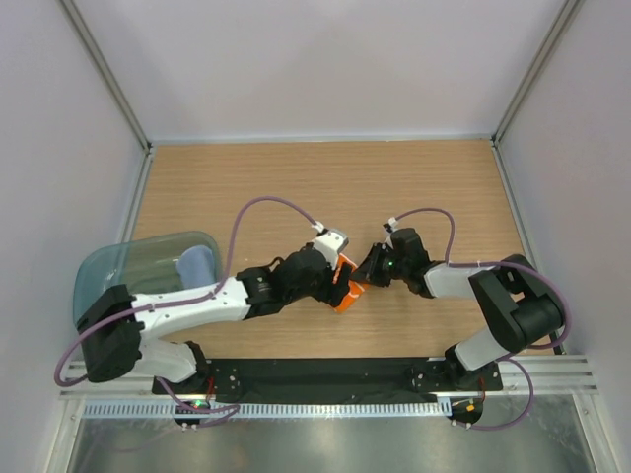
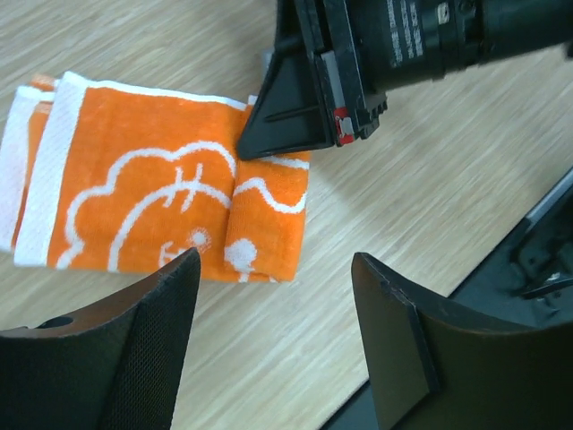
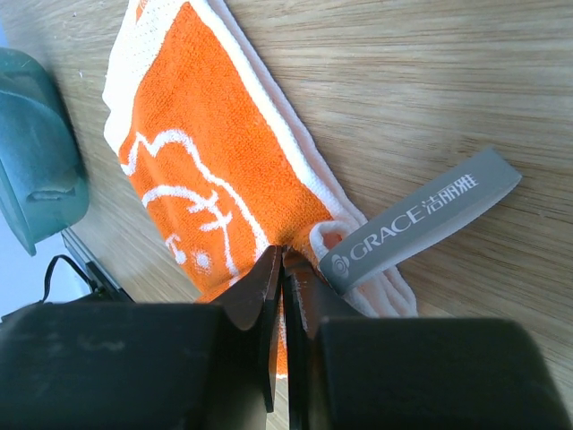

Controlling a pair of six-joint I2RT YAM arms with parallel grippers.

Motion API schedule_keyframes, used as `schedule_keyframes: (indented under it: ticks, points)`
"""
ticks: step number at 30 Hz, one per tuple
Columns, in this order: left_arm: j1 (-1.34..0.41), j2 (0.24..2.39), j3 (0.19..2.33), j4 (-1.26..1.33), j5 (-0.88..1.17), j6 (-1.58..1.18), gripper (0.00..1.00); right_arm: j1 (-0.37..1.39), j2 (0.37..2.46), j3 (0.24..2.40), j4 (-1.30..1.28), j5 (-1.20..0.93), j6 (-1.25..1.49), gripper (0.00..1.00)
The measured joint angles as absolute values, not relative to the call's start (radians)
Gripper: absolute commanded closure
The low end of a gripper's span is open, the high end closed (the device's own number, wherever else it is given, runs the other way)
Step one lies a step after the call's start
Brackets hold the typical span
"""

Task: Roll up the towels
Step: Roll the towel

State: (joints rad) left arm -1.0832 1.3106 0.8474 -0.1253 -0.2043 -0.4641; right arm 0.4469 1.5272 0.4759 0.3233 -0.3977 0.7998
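An orange and white towel lies folded on the wooden table, with a short roll started at its near end. In the top view this towel shows between the two grippers. My right gripper is shut on the towel's rolled edge, beside a grey label loop. My left gripper hangs open just off the towel's end, with nothing between its fingers. The right gripper's black fingers press on the towel's far edge. A pale blue towel lies in the tray.
A translucent blue-green tray stands at the left of the table, and its rim shows in the right wrist view. The black base rail runs along the near edge. Grey walls bound the table on three sides.
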Motion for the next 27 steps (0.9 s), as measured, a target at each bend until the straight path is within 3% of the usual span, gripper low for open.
schedule_keyframes:
  ticks: [9, 27]
  points:
    - [-1.102, 1.541, 0.851, -0.033, -0.121, -0.28, 0.28, 0.45, 1.527, 0.492, 0.294, -0.395, 0.779, 0.89]
    - [-1.114, 1.677, 0.875, 0.009, -0.124, -0.258, 0.28, 0.452, 1.572, 0.541, 0.275, -0.407, 0.765, 0.9]
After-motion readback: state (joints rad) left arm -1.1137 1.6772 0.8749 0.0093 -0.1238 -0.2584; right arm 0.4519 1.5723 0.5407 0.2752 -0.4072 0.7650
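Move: The rolled end of the orange towel lies about 13 cm below my open left hand, some 4 cm to its right and 2 cm farther out. The towel's flat part is about 10 cm out and 4 cm to the left of that hand; the grey tag is about 10 cm out and 4 cm to the right. My right hand has the far end of the roll, whose middle lies about 4 cm back and 2 cm left of it. I bring my left hand down some 11 cm onto the near end of the towel roll, quickly at first, drifting about 3 cm right and easing briefly before the last few centimetres. Its fingers stay wide open and straddle the roll's near end as the wrist turns about 15 degrees clockwise and its left side tips up. My right hand keeps its pinch on the far end, creeping barely a centimetre. ##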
